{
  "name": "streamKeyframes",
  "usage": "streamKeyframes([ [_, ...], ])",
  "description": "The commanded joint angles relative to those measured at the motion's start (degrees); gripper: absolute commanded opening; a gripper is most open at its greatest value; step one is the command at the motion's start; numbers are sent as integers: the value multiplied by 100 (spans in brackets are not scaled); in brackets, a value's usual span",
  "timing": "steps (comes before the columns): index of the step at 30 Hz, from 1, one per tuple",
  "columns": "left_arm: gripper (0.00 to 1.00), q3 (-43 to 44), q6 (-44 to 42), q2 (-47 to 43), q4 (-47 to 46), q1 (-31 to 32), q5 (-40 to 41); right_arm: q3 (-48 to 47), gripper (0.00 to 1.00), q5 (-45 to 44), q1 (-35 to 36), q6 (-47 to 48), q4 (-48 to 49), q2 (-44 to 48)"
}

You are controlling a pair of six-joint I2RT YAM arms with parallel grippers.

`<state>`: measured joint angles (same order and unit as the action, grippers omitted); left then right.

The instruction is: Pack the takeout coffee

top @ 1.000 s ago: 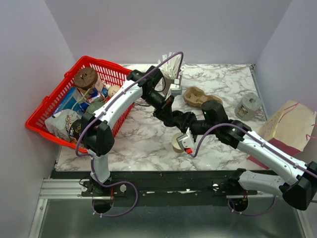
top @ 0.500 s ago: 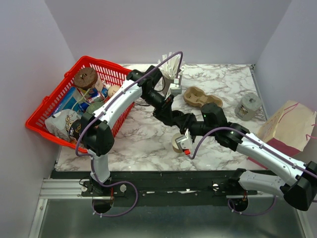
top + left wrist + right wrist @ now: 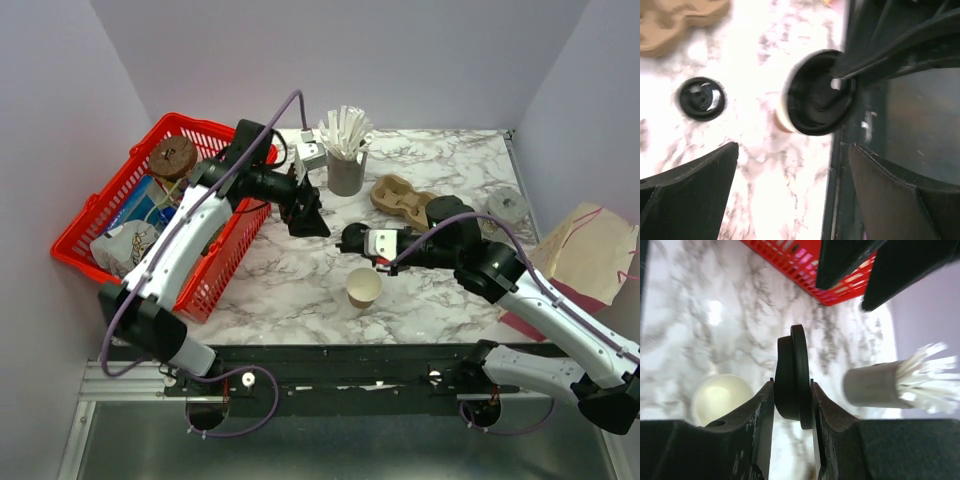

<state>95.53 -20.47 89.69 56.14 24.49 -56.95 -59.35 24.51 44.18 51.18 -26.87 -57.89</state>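
The tan paper cup (image 3: 363, 287) stands upright and uncovered near the table's front edge, its pale inside showing in the right wrist view (image 3: 720, 397). My right gripper (image 3: 352, 240) hovers just behind it, shut on the round black lid (image 3: 792, 355), which stands on edge between the fingers. In the left wrist view the lid (image 3: 815, 100) is face-on with the cup's wall (image 3: 781, 120) peeking out behind it. My left gripper (image 3: 308, 218) hangs open and empty to the lid's left, its fingers wide apart (image 3: 795, 200).
A grey cup of white sticks (image 3: 346, 165) stands at the back, with the brown pulp carrier (image 3: 400, 197) to its right. The red basket (image 3: 215, 130) of goods fills the left side. A grey round item (image 3: 508, 205) and a tan paper bag (image 3: 585, 255) sit right. A small black disc (image 3: 702, 98) lies on the marble.
My left gripper has opened wide and drawn back toward the basket. The right gripper has risen a little and turned, leaving the cup in full view.
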Motion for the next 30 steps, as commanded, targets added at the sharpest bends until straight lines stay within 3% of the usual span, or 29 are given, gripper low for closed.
streamKeyframes([
  [1,99,-1535,1616,-1136,-3035,73,1906,-243,32,466,-6,-2451,-775,-82],
  [8,99,-2178,1783,-1357,-3293,223,1942,-331,32,1634,-945,-3165,-1021,-521],
  [16,99,-3136,1976,-1612,-3812,750,2258,-121,32,2821,-1447,-3931,-1101,-1039],
  [22,99,-3330,1748,-1534,-3689,1198,2311,-226,33,2945,-1597,-3931,-1408,-1514],
  [30,99,-3628,1810,-1428,-4032,1348,2127,-182,34,2981,-1790,-4037,-1488,-2051],
])
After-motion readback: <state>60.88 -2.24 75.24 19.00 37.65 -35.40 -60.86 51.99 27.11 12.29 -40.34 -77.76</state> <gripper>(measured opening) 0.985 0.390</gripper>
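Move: The right hand pinches a black lid upside down. The cup that lid is for stands almost directly under this hand, about 21 cm down and 3 cm farther out. A second lid lies on the table some 16 cm beyond the cup, and the egg-carton-like cup tray lies about 27 cm farther out than the cup and 12 cm to its right. From the empty, open left hand the cup is roughly 11 cm to the right, 4 cm back and 24 cm down. Keep the right gripper's pinch on the lid and lower it about 10 cm towards the cup, easing slightly back and right, while rolling the wrist some 70 degrees about its leftward-pointing fingers, so the lid's top swings from facing down to facing back. Swing the wide-open left gripper briefly out and left, then bring it down, back and right towards the cup. ##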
